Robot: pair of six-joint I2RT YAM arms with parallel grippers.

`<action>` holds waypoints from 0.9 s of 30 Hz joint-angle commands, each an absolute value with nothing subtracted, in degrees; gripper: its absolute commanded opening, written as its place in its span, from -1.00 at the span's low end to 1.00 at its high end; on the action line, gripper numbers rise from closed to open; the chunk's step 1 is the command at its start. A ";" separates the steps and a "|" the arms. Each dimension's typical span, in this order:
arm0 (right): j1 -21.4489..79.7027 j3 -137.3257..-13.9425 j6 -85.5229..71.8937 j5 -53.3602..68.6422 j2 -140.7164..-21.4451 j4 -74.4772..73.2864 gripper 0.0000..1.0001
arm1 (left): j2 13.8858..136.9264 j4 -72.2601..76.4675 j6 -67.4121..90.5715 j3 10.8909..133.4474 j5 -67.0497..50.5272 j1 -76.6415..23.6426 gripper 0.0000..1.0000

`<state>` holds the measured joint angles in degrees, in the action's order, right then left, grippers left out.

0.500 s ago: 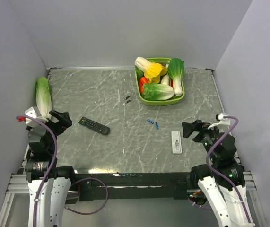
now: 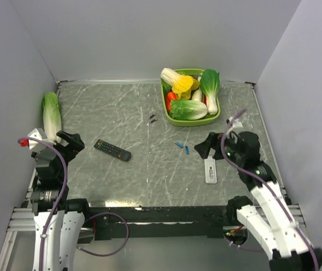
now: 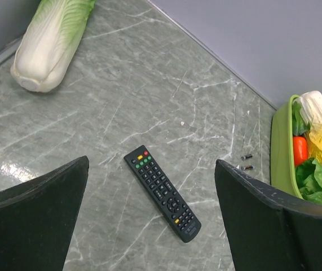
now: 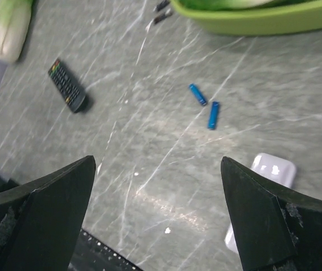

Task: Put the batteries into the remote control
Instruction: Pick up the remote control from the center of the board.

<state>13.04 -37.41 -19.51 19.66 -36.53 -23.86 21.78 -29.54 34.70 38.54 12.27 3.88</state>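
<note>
The black remote control [image 2: 113, 150] lies buttons up on the left half of the table, seen also in the left wrist view [image 3: 162, 192] and small in the right wrist view [image 4: 67, 86]. Two blue batteries [image 2: 182, 147] lie side by side near the middle [image 4: 205, 104]. My left gripper [image 2: 70, 142] hovers open, left of the remote [image 3: 149, 169]. My right gripper [image 2: 204, 148] is open with nothing between its fingers, just right of the batteries and above the table [image 4: 158, 169].
A white remote [image 2: 210, 169] lies under the right arm [image 4: 262, 186]. A green tray [image 2: 192, 120] of vegetables stands at the back. A loose cabbage [image 2: 51, 115] lies at the left wall. Two tiny dark bits [image 2: 152, 118] lie left of the tray.
My right arm has swung left and forward, bringing its gripper from the right edge to just beside the blue batteries. The left arm has hardly moved.
</note>
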 commanded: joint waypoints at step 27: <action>52.99 -83.84 10.98 15.74 -111.70 -17.23 0.99 | 29.53 -29.71 35.16 38.41 8.09 4.39 0.94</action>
<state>51.13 -78.11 5.61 17.04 -107.98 -16.45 29.26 -31.05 35.62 38.24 9.67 3.95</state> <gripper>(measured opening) 0.994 0.969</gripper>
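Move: The black remote control lies about 37 cm to the right hand's left, 7 cm farther out and 17 cm below. The blue batteries are some 4 cm to that hand's left and 8 cm ahead of it; the black batteries are about 20 cm left and 21 cm ahead; the white remote is roughly 7 cm to its right and 2 cm back. From the left hand, the remote control is about 10 cm right, 7 cm ahead and 21 cm down. Sweep the open right gripper fast to the left, about 28 cm across the board, towards the near end of the black remote control, sinking some 12 cm on the way. Swing the wrist about 50 degrees counter-clockwise and roll its left side down, so that the fingers point along the remote; don't touch it yet. Lower the left gripper a few centimetres, tipping it slightly down, fingers still open. ##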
